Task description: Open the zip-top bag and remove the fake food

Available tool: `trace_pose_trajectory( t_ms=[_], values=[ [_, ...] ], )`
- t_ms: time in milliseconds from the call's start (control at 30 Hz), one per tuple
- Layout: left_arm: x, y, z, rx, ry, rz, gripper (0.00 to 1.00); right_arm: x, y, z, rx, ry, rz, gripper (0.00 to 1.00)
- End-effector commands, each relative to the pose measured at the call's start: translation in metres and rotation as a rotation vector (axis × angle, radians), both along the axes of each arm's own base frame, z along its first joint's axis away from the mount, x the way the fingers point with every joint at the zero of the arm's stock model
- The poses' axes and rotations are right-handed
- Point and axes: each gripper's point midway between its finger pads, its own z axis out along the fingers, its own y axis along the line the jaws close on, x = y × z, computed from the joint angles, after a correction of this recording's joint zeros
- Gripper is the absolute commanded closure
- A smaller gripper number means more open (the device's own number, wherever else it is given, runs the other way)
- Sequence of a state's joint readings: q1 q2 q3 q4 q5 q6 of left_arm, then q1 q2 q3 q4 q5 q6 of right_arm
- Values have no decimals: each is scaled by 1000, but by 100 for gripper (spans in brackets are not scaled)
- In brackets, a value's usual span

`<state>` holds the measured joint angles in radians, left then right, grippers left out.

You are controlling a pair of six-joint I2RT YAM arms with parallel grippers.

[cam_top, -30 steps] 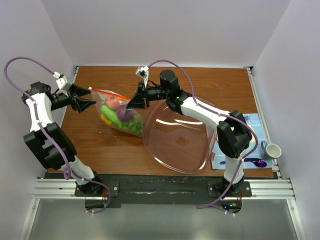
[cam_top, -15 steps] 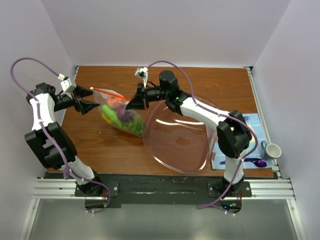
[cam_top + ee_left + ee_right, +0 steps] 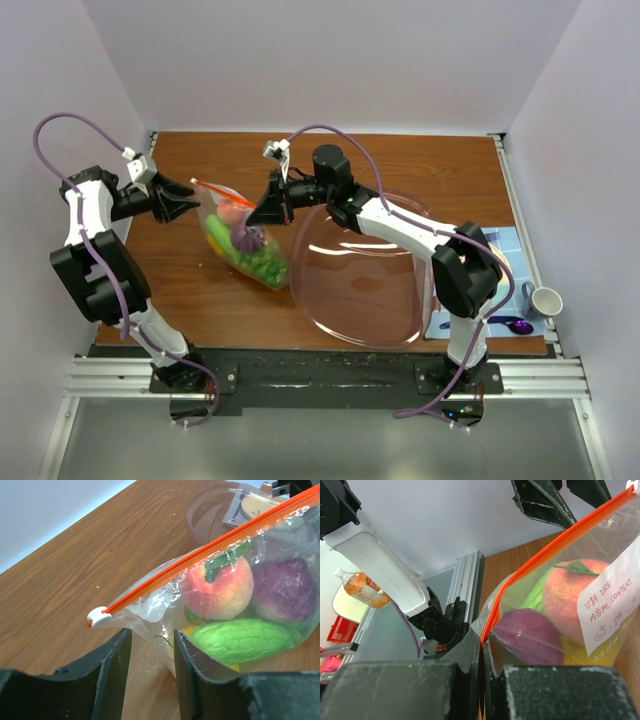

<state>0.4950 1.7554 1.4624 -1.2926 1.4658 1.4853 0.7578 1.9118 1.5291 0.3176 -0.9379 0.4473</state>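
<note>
The zip-top bag (image 3: 245,238) hangs clear and crinkly between both grippers, its red-orange zip strip (image 3: 210,550) closed, with the white slider (image 3: 98,616) at the left end. Inside lies the fake food: a peach (image 3: 220,587), a purple piece (image 3: 285,592), a green ridged piece (image 3: 240,640) and something yellow beneath. My right gripper (image 3: 482,645) is shut on the strip's right end. My left gripper (image 3: 152,640) stands open just below the slider, with a loose fold of the bag's film between its fingers (image 3: 112,665), not pinched.
A large clear pinkish bowl (image 3: 365,270) lies right of the bag, under the right arm. At the table's right edge are a blue mat (image 3: 500,250), a white mug (image 3: 545,300) and a purple spoon (image 3: 515,324). White walls close in on three sides.
My left gripper has come in to the bag's slider end and its jaws have narrowed. The right gripper has shifted slightly left, and the bag now hangs more steeply.
</note>
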Motion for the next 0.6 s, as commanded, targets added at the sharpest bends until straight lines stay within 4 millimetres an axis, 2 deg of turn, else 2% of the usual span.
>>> trace_pose_trajectory(
  t_ms=[0, 100, 167, 200, 233, 400, 467, 533, 567],
  values=[
    [0, -13, 64, -179, -181, -16, 57, -15, -6, 42, 86, -77, 38, 100],
    [-3, -14, 62, -197, -146, -11, 57, -14, -5, 43, 87, -77, 39, 100],
    [-7, -16, 62, -184, -168, -14, 79, -13, -4, 43, 84, -74, 39, 100],
    [-8, -16, 63, -176, -181, -16, 98, -13, -5, 43, 83, -75, 38, 100],
    [-10, -11, 64, -178, -176, -1, 100, -13, -5, 41, 79, -73, 36, 100],
    [-16, 6, 91, -110, -274, 19, 100, -9, -7, 28, 30, -94, 12, 100],
    [-20, 8, 103, -69, -325, 15, 100, -7, -7, 20, 6, -94, 9, 100],
    [-23, 9, 111, -36, -357, 5, 95, -7, -6, 20, 7, -93, 12, 100],
    [-24, 8, 113, -32, -356, -3, 96, -7, -6, 20, 6, -92, 11, 100]
  ],
)
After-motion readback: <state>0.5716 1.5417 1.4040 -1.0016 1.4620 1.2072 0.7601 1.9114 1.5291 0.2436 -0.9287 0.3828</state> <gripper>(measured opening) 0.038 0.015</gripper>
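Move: About 4 cm ahead of the left fingertips and level with them sideways is the white-capped zip end of the bag, perhaps 1 cm higher; its clear film runs down between the open fingers. Inside the bag, from the left hand, the peach lies some 8 cm right, 2 cm back and 6 cm lower, the purple vegetable about 11 cm right, 7 cm back and 8 cm lower. From the right hand, already shut on the zip's other end, the capped end is roughly 12 cm left, 8 cm ahead, about level. Closing from about half open, the left fingers pinch the bag's film just beside the capped zip end, almost in place; then the hand lifts about 5 cm, easing some 2 cm to the left, its fingertips tipping up and swinging a little counter-clockwise, about 10 degrees in all. The right hand keeps its grip on the other end, sinking about 1 cm at the finish. ##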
